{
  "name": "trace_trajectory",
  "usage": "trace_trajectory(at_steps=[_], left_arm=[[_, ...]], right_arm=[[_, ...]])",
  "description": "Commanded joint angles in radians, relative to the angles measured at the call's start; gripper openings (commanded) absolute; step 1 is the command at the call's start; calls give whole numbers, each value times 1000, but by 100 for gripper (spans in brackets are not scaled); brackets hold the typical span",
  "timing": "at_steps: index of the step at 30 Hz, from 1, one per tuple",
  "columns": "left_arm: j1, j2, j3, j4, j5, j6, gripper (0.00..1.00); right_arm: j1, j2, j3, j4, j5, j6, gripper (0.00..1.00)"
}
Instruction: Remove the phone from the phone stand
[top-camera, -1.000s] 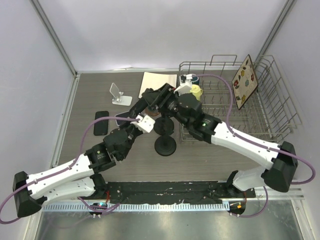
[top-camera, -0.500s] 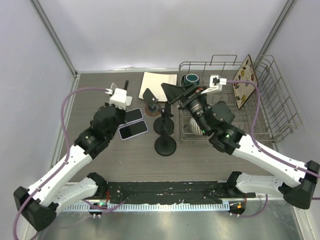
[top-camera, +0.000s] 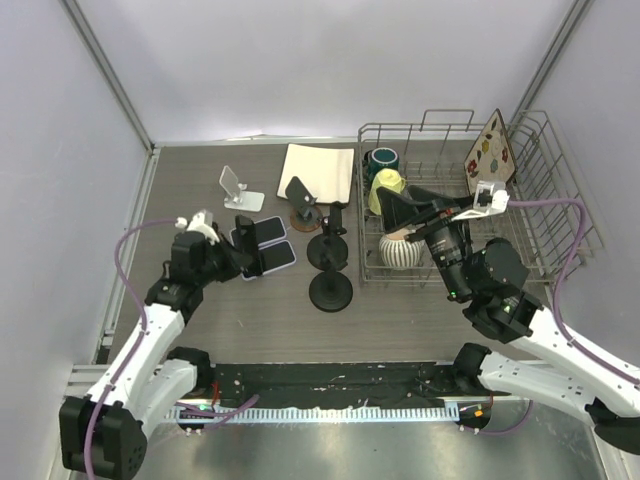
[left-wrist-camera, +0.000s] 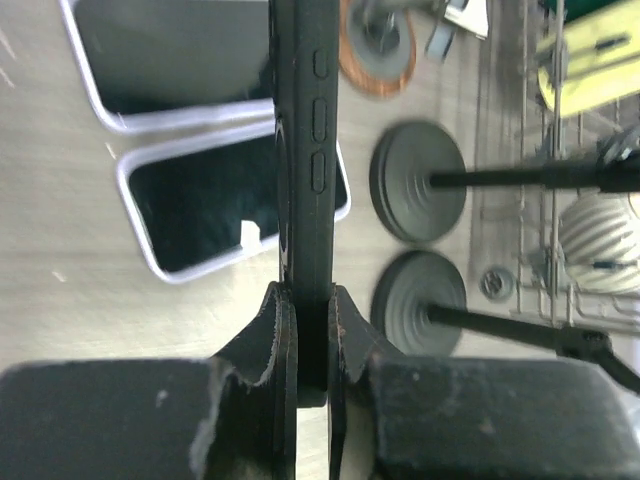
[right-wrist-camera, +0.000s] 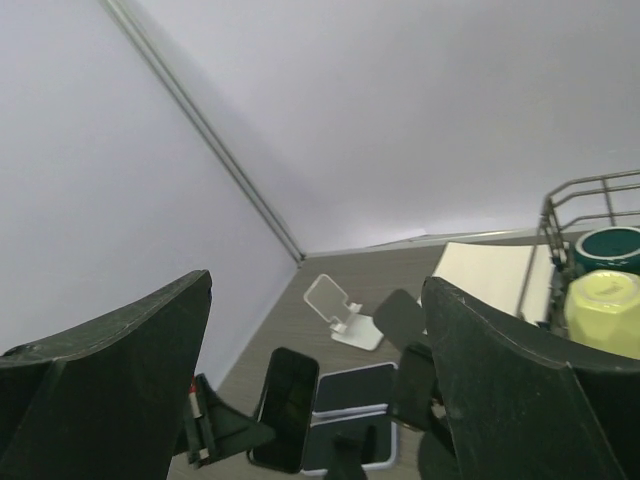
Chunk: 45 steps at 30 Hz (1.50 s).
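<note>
The white phone stand (top-camera: 237, 188) sits empty at the back left of the table; it also shows in the right wrist view (right-wrist-camera: 342, 312). My left gripper (top-camera: 232, 260) is shut on a black phone (top-camera: 247, 242), held on edge above the table, in front of the stand. In the left wrist view the phone (left-wrist-camera: 305, 180) runs edge-on between the closed fingers of that gripper (left-wrist-camera: 307, 310). The right wrist view shows its dark face (right-wrist-camera: 285, 405). My right gripper (top-camera: 392, 213) is open and empty, raised above the dish rack's left side.
Two white-cased phones (top-camera: 262, 232) (top-camera: 272, 256) lie flat beside the held phone. Two black round-base stands (top-camera: 330, 252) (top-camera: 330, 291) are in the middle. A white sheet (top-camera: 318, 168) lies at the back. A wire dish rack (top-camera: 560, 240) holds a yellow cup (top-camera: 384, 186), a teal mug and a ribbed bowl (top-camera: 400, 250).
My left arm has swung from over the phone stand back toward the near left, with the black phone in its gripper. My right arm has pulled back to the right, over the rack.
</note>
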<state>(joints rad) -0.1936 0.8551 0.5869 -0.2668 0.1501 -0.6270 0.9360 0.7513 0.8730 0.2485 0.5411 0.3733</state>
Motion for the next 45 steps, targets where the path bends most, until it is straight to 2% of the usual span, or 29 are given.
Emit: trace_trajectory(at_steps=[1, 4, 9, 14, 18, 19, 22, 26, 32, 33, 35, 36, 38, 39, 41, 45], left_arm=[[0, -59, -105, 166, 206, -238, 0], [0, -112, -177, 132, 206, -293, 0], [2, -292, -255, 8, -4, -358, 0], [-1, -341, -280, -77, -7, -414, 0], [-1, -485, -288, -266, -177, -451, 0], [-7, -505, -285, -291, -255, -454, 0], [-10, -550, -298, -341, -325, -465, 0], [-9, -553, -389, -309, -287, -517, 2], [-9, -557, -499, -141, -182, -579, 25], [-9, -559, -496, -137, -182, -576, 37], [-10, -565, -466, -170, -191, -548, 51], [-10, -565, -449, -189, -208, -536, 64], [-9, -570, -392, -253, -233, -495, 75], [-9, -571, -371, -276, -245, -482, 88], [-9, -579, -305, -346, -296, -446, 100], [-10, -590, -196, -411, -365, -405, 100]], right_arm=[[3, -68, -42, -28, 71, -126, 91], [3, -104, -58, -46, 92, -161, 91], [3, -144, -94, -52, 131, -197, 91], [3, -152, -101, -74, 158, -226, 91], [3, -176, -114, -80, 174, -237, 91], [3, -179, -117, -80, 183, -240, 91], [3, -182, -123, -78, 192, -255, 91], [3, -188, -123, -87, 191, -267, 91], [3, -213, -126, -106, 197, -278, 91], [3, -217, -124, -113, 200, -278, 91], [3, -227, -124, -120, 206, -284, 91], [4, -230, -126, -126, 215, -289, 91], [3, -236, -126, -130, 227, -303, 91], [3, -239, -124, -135, 237, -310, 92], [3, -242, -121, -140, 246, -323, 92], [3, -256, -111, -156, 279, -367, 91]])
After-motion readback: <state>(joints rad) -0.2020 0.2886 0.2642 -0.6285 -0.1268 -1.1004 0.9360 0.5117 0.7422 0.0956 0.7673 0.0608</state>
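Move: The left hand already holds the black phone. The bare table spot it is taken to lies about 4 cm back and 4 cm left of that hand, 14 cm below. The nearer white-rimmed phone is some 7 cm ahead and 4 cm right, the farther one 14 cm ahead and 2 cm right, the other black phone about 10 cm ahead and 13 cm left. From the empty right hand the spot is roughly 38 cm left, 2 cm ahead, 42 cm below. The left hand's grip on the black phone ends: keeping it pinched, the hand sinks some 10 cm while drawing back about 8 cm, then swings left, turning nearly 30 degrees counter-clockwise, opens wide just above the table and starts to rise. The empty, open right hand backs off about 8 cm to the right and 5 cm down, turning clockwise. ##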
